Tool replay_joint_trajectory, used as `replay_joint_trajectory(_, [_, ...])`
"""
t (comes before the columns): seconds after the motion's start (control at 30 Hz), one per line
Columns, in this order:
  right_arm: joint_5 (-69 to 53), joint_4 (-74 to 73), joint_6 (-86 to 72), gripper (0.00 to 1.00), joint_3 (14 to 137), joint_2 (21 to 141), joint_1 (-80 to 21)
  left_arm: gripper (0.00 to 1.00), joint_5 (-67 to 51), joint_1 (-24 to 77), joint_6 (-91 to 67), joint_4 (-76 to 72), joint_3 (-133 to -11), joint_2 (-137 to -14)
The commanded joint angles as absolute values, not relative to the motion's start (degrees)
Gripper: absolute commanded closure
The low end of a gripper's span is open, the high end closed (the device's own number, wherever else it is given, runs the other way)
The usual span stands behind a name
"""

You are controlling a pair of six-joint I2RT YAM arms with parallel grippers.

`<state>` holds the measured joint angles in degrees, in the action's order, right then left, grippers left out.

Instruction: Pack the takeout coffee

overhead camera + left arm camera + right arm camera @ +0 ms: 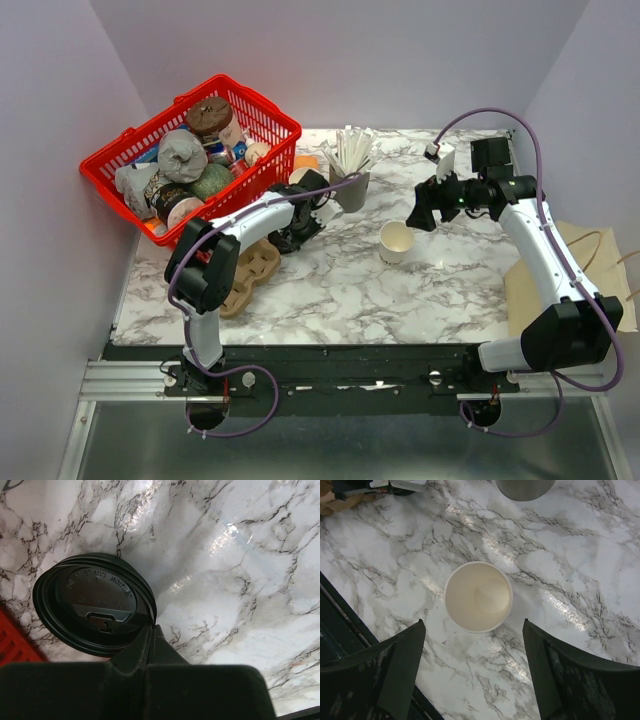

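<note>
The takeout coffee's cream-white paper cup [397, 243] stands upright and lidless on the marble table, its empty inside showing in the right wrist view [478, 596]. My right gripper [474, 645] hangs open above it, one finger [400, 655] on each side and just short of the cup. A round black plastic lid [92, 610] hangs tilted over the table's left by the basket. My left gripper [152, 628] is shut on its rim and reaches down beside the grey cup [297, 232].
A red basket [262, 110] full of groceries sits at the back left. A grey cup of white sticks [350, 185] stands mid-back. A brown cardboard cup carrier [250, 275] lies near the left arm. Brown paper [590, 260] lies at the right edge.
</note>
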<state>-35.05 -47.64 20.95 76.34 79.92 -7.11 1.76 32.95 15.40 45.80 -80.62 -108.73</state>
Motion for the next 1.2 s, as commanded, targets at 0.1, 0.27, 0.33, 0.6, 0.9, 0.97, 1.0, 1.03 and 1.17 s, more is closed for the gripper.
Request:
replay_joint_trajectory(0.1, [-36.2, -47.0, 20.1, 0.12, 77.2, 80.5, -7.0, 1.00, 5.5, 31.8, 19.4, 50.8, -85.4, -102.3])
replay_joint_trajectory(0.27, [-36.8, -46.8, 19.7, 0.12, 78.4, 81.6, -7.1, 1.00, 7.4, 31.7, 21.3, 53.0, -87.5, -99.0])
replay_joint_trajectory(0.33, [-37.0, -46.8, 19.6, 0.12, 78.8, 82.0, -7.1, 1.00, 6.2, 31.6, 21.1, 53.6, -88.4, -97.7])
replay_joint_trajectory(0.6, [-37.9, -47.0, 19.3, 0.12, 79.8, 82.9, -7.1, 0.60, 0.0, 31.7, 20.2, 49.5, -83.2, -97.0])
replay_joint_trajectory(0.9, [-36.7, -47.2, 20.1, 0.12, 77.1, 80.1, -7.1, 0.57, -3.4, 31.6, 22.4, 45.8, -81.5, -102.6])
replay_joint_trajectory(0.97, [-36.7, -47.0, 20.2, 0.12, 75.8, 79.0, -7.1, 0.58, -4.5, 31.6, 22.5, 46.1, -81.8, -103.6])
replay_joint_trajectory(1.0, [-36.7, -47.0, 20.2, 0.12, 75.5, 78.8, -7.1, 0.58, -5.0, 31.6, 23.1, 46.2, -81.8, -104.1])
replay_joint_trajectory(1.03, [-36.7, -47.1, 20.2, 0.12, 75.2, 78.6, -7.1, 0.58, -5.1, 31.6, 23.1, 46.2, -81.8, -104.5])
replay_joint_trajectory(1.17, [-36.3, -47.5, 20.5, 0.12, 75.0, 78.2, -7.1, 0.62, -6.0, 31.6, 23.4, 46.5, -81.9, -105.8])
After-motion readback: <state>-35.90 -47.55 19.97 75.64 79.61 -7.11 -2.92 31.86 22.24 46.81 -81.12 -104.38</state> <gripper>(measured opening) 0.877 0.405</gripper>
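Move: The left hand is low over the table, its shut fingertips at the near rim of the upturned black lid, whose middle is about 3 cm ahead, 1 cm left and 1 cm below. The brown cup tray lies some 7 cm back and 12 cm left; the white cup by the basket stands about 12 cm ahead and 3 cm right, the straw holder 11 cm ahead and 14 cm right. From the right hand the lid is roughly 31 cm left, 3 cm ahead and 18 cm down. Straight up first: the left hand pulls its shut fingers off the lid's near rim and rises about 11 cm, its tips swinging outward some 10 degrees. At the top the fingers part to a little under half open, then the hand sinks about 8 cm back towards the lid, the tilt coming out again, and ends open just above the rim, not touching. ##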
